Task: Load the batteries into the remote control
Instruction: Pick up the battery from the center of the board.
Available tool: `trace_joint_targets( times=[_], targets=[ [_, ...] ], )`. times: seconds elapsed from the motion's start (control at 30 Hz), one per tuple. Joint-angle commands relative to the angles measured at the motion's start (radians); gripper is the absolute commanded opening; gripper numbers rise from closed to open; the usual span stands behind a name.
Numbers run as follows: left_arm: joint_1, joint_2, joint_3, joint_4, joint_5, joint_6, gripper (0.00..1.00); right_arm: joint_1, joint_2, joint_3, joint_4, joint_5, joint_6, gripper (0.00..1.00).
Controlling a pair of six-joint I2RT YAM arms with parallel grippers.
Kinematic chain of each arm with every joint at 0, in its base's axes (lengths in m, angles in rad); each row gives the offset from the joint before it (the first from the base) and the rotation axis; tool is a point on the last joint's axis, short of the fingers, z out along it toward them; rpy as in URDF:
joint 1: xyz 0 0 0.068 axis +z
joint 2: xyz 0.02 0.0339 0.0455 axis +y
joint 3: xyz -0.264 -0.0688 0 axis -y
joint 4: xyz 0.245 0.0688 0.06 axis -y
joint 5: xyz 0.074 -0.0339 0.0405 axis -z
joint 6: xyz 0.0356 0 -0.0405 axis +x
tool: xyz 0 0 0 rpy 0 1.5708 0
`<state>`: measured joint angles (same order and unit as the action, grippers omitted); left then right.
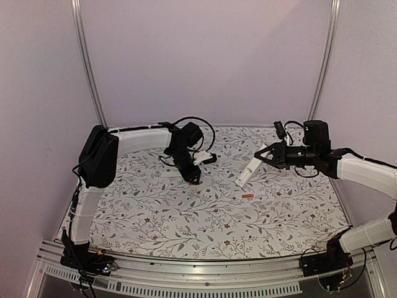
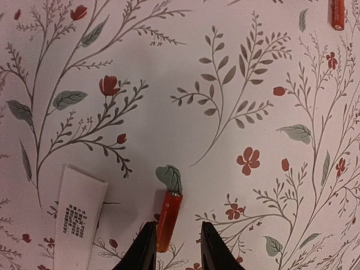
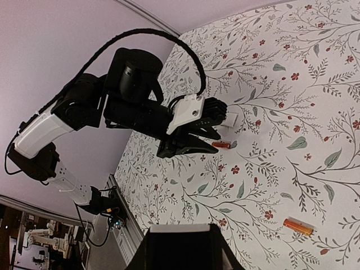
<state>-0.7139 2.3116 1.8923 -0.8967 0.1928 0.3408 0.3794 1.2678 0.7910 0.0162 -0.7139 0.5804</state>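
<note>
One orange-red battery (image 2: 167,218) lies on the flowered cloth between the fingers of my left gripper (image 2: 175,243). It rests against the left finger, with a gap to the right finger, so the jaws are open around it. From above, that gripper (image 1: 194,178) points down at the cloth left of centre. A second battery (image 1: 247,196) lies loose near the middle, also seen as the battery (image 3: 297,226) low in the right wrist view. My right gripper (image 1: 265,155) is shut on the white remote control (image 1: 247,172), holding it tilted above the cloth. Only the remote's white end (image 3: 179,227) shows in the right wrist view.
A white rectangular piece with a printed label (image 2: 79,218) lies flat just left of the left gripper. The flowered cloth (image 1: 186,223) covers the table to the metal rail at the near edge. Purple walls and two upright poles close off the back.
</note>
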Motion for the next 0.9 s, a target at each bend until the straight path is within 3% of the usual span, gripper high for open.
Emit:
trace_joint_targets(
  times=[0.0, 0.4, 0.53, 0.63, 0.87],
  targets=[
    [0.016, 0.040, 0.010, -0.020, 0.024, 0.014, 0.27, -0.006, 0.016, 0.012, 0.014, -0.014, -0.016, 0.00],
    [0.004, 0.036, -0.016, -0.020, -0.011, 0.004, 0.17, -0.007, 0.027, 0.014, 0.014, -0.014, -0.014, 0.00],
    [-0.014, -0.007, -0.077, 0.016, -0.045, -0.030, 0.07, -0.007, 0.040, 0.014, 0.014, -0.012, -0.012, 0.00],
    [-0.038, -0.086, -0.190, 0.118, -0.117, -0.064, 0.00, -0.007, 0.056, 0.012, 0.021, -0.016, 0.000, 0.00],
    [-0.069, -0.363, -0.532, 0.483, -0.153, -0.209, 0.00, -0.006, 0.124, -0.021, 0.141, -0.081, 0.080, 0.00]
  ],
)
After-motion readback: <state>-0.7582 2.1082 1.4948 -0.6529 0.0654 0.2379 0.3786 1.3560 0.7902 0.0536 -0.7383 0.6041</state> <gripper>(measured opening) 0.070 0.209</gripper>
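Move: The battery at the centre of the board lies right between the left hand's open fingers, level with them both ways and about 2 cm below. The white cover lies some 5 cm ahead and 6 cm to the left, and the second battery some 6 cm back and 20 cm to the right, both also about 2 cm lower. From the right hand, the centre battery is roughly 21 cm left, 6 cm ahead and 20 cm below. The centre battery gets pinched between the left fingers, which sink about 2 cm over it while closing and shut on it down at the board. The left hand then carries it back and left by some 4 cm, barely rising, away from the cover and the second battery. The right hand, still holding the remote, sinks about 2 cm. ##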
